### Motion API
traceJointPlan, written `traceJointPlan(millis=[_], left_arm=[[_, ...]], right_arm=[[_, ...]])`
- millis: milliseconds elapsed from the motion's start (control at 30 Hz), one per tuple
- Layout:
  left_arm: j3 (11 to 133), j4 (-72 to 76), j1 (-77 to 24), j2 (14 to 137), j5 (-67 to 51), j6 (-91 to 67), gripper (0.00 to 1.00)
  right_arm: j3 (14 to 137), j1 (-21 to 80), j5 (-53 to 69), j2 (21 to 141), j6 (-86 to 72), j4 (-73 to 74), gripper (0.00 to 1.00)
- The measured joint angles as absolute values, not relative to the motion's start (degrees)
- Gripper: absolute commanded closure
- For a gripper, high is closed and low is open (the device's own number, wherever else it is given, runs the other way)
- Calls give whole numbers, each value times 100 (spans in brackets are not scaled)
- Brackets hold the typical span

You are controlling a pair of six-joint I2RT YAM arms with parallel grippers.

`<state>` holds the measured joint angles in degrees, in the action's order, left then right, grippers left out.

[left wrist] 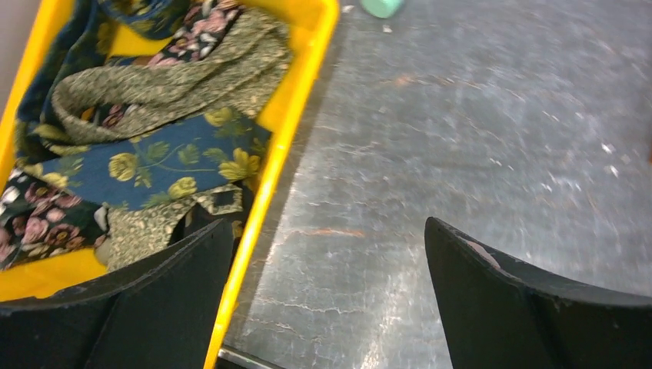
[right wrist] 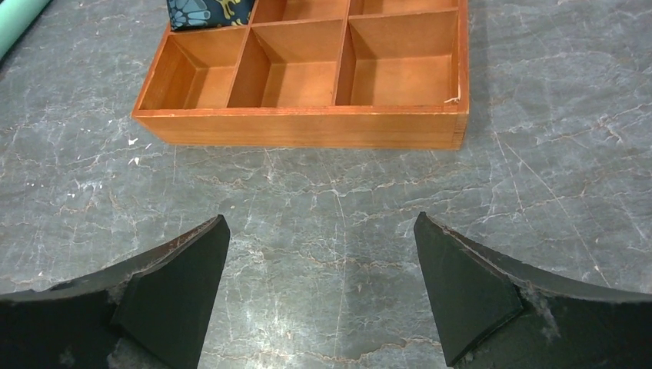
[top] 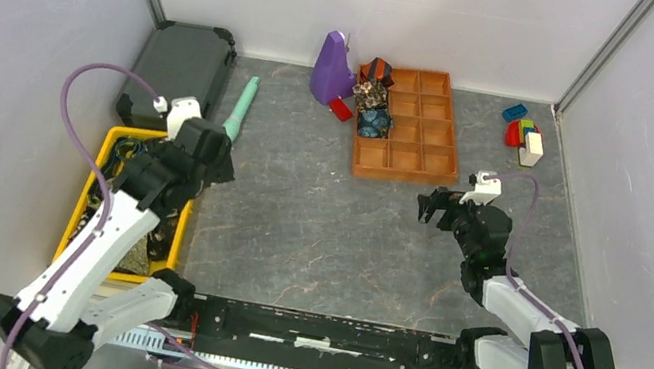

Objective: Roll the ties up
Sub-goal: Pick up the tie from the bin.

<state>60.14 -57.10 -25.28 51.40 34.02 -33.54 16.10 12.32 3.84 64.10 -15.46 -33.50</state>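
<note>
Several loose ties lie heaped in a yellow bin (top: 112, 142) at the left: an olive-gold speckled tie (left wrist: 169, 84), a navy tie with yellow flowers (left wrist: 154, 165) and a dark floral tie (left wrist: 38, 223). My left gripper (left wrist: 327, 223) hangs open over the bin's right rim (left wrist: 269, 192), one finger above the ties and the other above the table, holding nothing. Rolled ties (top: 373, 112) sit in the left compartments of a wooden tray (top: 410, 153); one navy roll (right wrist: 207, 11) shows in the right wrist view. My right gripper (right wrist: 321, 219) is open and holds nothing, over bare table just short of the tray (right wrist: 300, 127).
A teal cylinder (top: 242, 109) lies between the bin and the tray. A black case (top: 182, 63) sits at the back left, a purple object (top: 331, 69) stands beside the tray, and coloured toy blocks (top: 522, 136) lie at the back right. Walls close in three sides.
</note>
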Motion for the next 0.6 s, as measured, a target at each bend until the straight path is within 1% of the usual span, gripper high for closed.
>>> traceJointPlan(millis=[167,300,400,600], left_arm=[[6235,-5717,-1149,5804,3041,-3474,0],[6340,-5627,-351,6316,2755,-3789,0],[6337,-5483,-113,6547,2679,-4217,0],[6097,-4901,220,6571,2681,-5459,0]], right_arm=[[1728,1225,381,6565,-1573,-3186,2],[1837,1184,454,6718,-1579,-3116,2],[1865,1122,572,6788,-1581,-3116,2],[1872,1052,838,6899,-1581,-3116,3]])
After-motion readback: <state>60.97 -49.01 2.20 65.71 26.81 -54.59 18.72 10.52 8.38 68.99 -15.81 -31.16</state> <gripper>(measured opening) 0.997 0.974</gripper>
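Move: The left hand hangs open just to the right of the yellow bin. The navy floral tie lies about 8 cm ahead, 12 cm left and 18 cm below it. The bin's right rim runs between them, some 5 cm to the hand's left, its middle 6 cm ahead. Counted from the hand, the olive patterned tie is roughly 15 cm ahead and 11 cm left, the black tie 1 cm ahead and 9 cm left. From the right hand, the navy tie is about 56 cm left and 2 cm back. Swinging left and forward, the left hand travels about 10 cm in from beside the yellow bin, across its right rim towards the ties, sinking some 4 cm as it goes. The sideways sweep is quickest early on, then it eases. The wrist turns about 35 degrees counter-clockwise and rolls its left side down, fingers staying wide open and still above the ties. ##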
